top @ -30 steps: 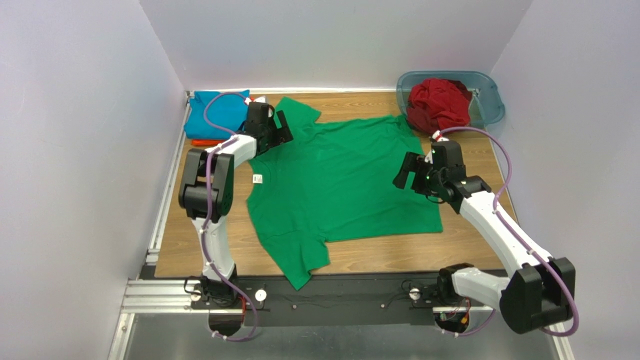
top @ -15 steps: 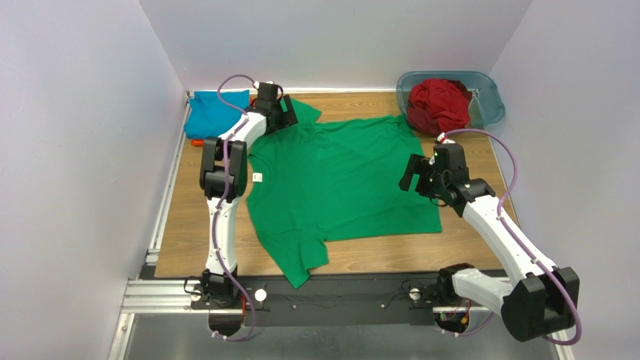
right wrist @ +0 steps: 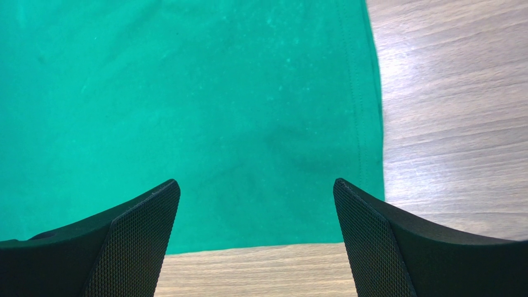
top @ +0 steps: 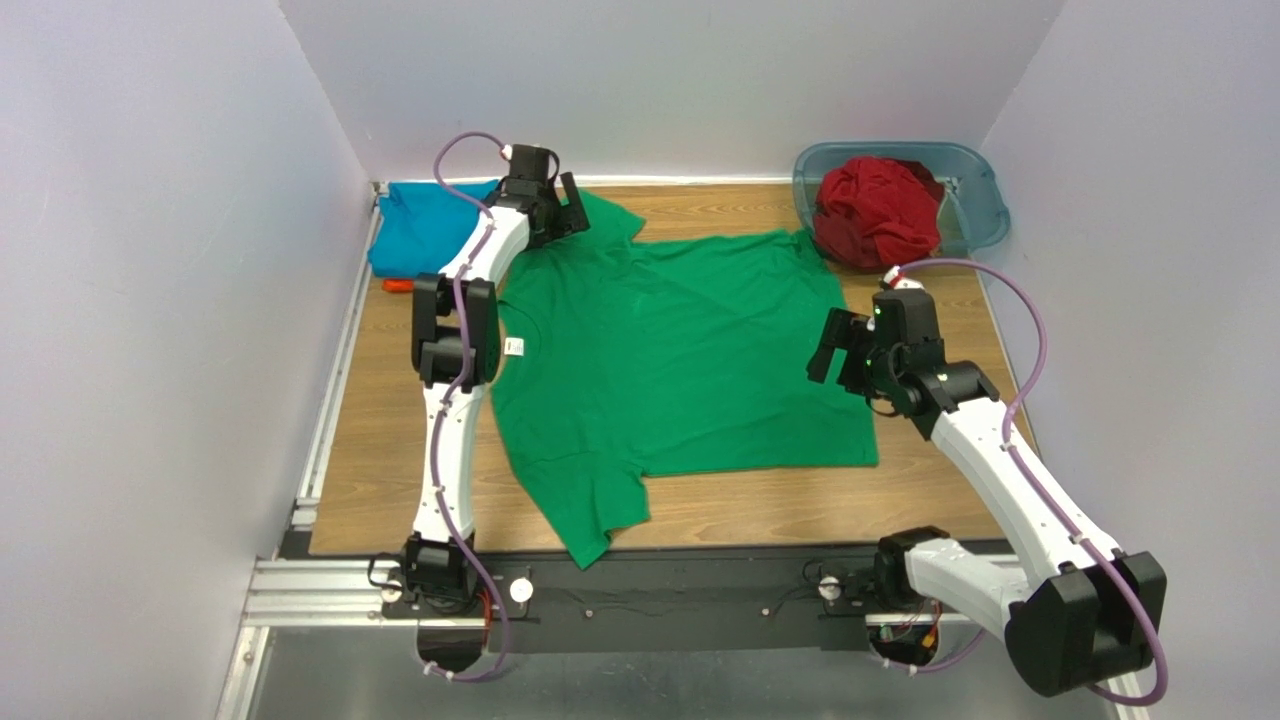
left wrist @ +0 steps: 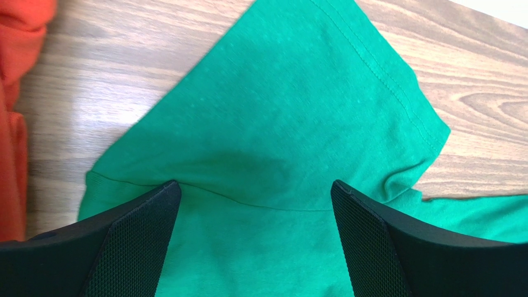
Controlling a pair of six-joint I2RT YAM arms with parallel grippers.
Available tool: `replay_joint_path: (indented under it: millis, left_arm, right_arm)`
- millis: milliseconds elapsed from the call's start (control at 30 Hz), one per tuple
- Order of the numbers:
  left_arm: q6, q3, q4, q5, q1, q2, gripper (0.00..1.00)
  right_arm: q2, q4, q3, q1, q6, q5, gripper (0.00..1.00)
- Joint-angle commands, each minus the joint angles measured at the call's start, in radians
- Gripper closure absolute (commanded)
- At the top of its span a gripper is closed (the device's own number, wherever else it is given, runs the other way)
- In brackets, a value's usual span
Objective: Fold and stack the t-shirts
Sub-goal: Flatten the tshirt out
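A bright green t-shirt [top: 676,360] lies spread flat on the wooden table, its small white tag [top: 514,350] at the left edge. My left gripper [top: 559,210] hovers open over the shirt's far sleeve [left wrist: 279,124], fingers astride the sleeve seam and nothing between them [left wrist: 255,185]. My right gripper [top: 831,348] hangs open above the shirt's right hem, near its front corner [right wrist: 365,185], jaws wide and empty [right wrist: 256,182]. A folded teal-blue shirt [top: 428,228] sits at the back left on an orange one [top: 398,285]. A dark red shirt [top: 876,207] is bunched in the tub.
The translucent blue-grey tub [top: 980,210] stands at the back right corner. White walls close in the table on three sides. Orange cloth [left wrist: 18,62] shows at the left edge of the left wrist view. Bare wood [top: 962,323] lies right of the green shirt.
The left arm has stretched toward the back, carrying its open gripper from the shoulder to the far sleeve. The right gripper drifted slightly right toward the hem.
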Motion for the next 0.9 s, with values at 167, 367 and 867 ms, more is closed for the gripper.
replay_joint_path:
  millis: [167, 367, 867]
  left_arm:
    - [0.018, -0.073, -0.009, -0.006, 0.000, -0.269, 0.02]
    - [-0.034, -0.598, 0.195, -0.097, -0.044, -0.727, 0.02]
    - [-0.408, -1.567, 0.050, -0.187, -0.415, -1.543, 0.01]
  right_arm:
    - [-0.007, -0.017, 0.037, 0.001, 0.041, 0.050, 0.00]
    - [-0.019, -0.016, 0.017, -0.001, 0.063, 0.036, 0.00]
    - [-0.043, -0.008, -0.025, -0.001, 0.087, 0.090, 0.00]
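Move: Back towards the robot, some 56 cm from the left hand and 6 cm to its right, lies the t-shirt's near sleeve, at about fingertip height. The left hand is down at the root of the far sleeve, whose middle is about 4 cm ahead and 3 cm right; the collar label is 24 cm back and 10 cm left, the blue stack level with the hand, 25 cm left. From the right hand, the near sleeve lies about 21 cm back, 39 cm left and 9 cm below. Lifting off the far sleeve, the open left hand climbs about 20 cm, then swings back over the green t-shirt some 35 cm towards the near sleeve, dropping fast over the last stretch to end about 5 cm higher than it began. The wrist tips the fingers up by some 20 degrees at the top of the arc, then levels out again. ##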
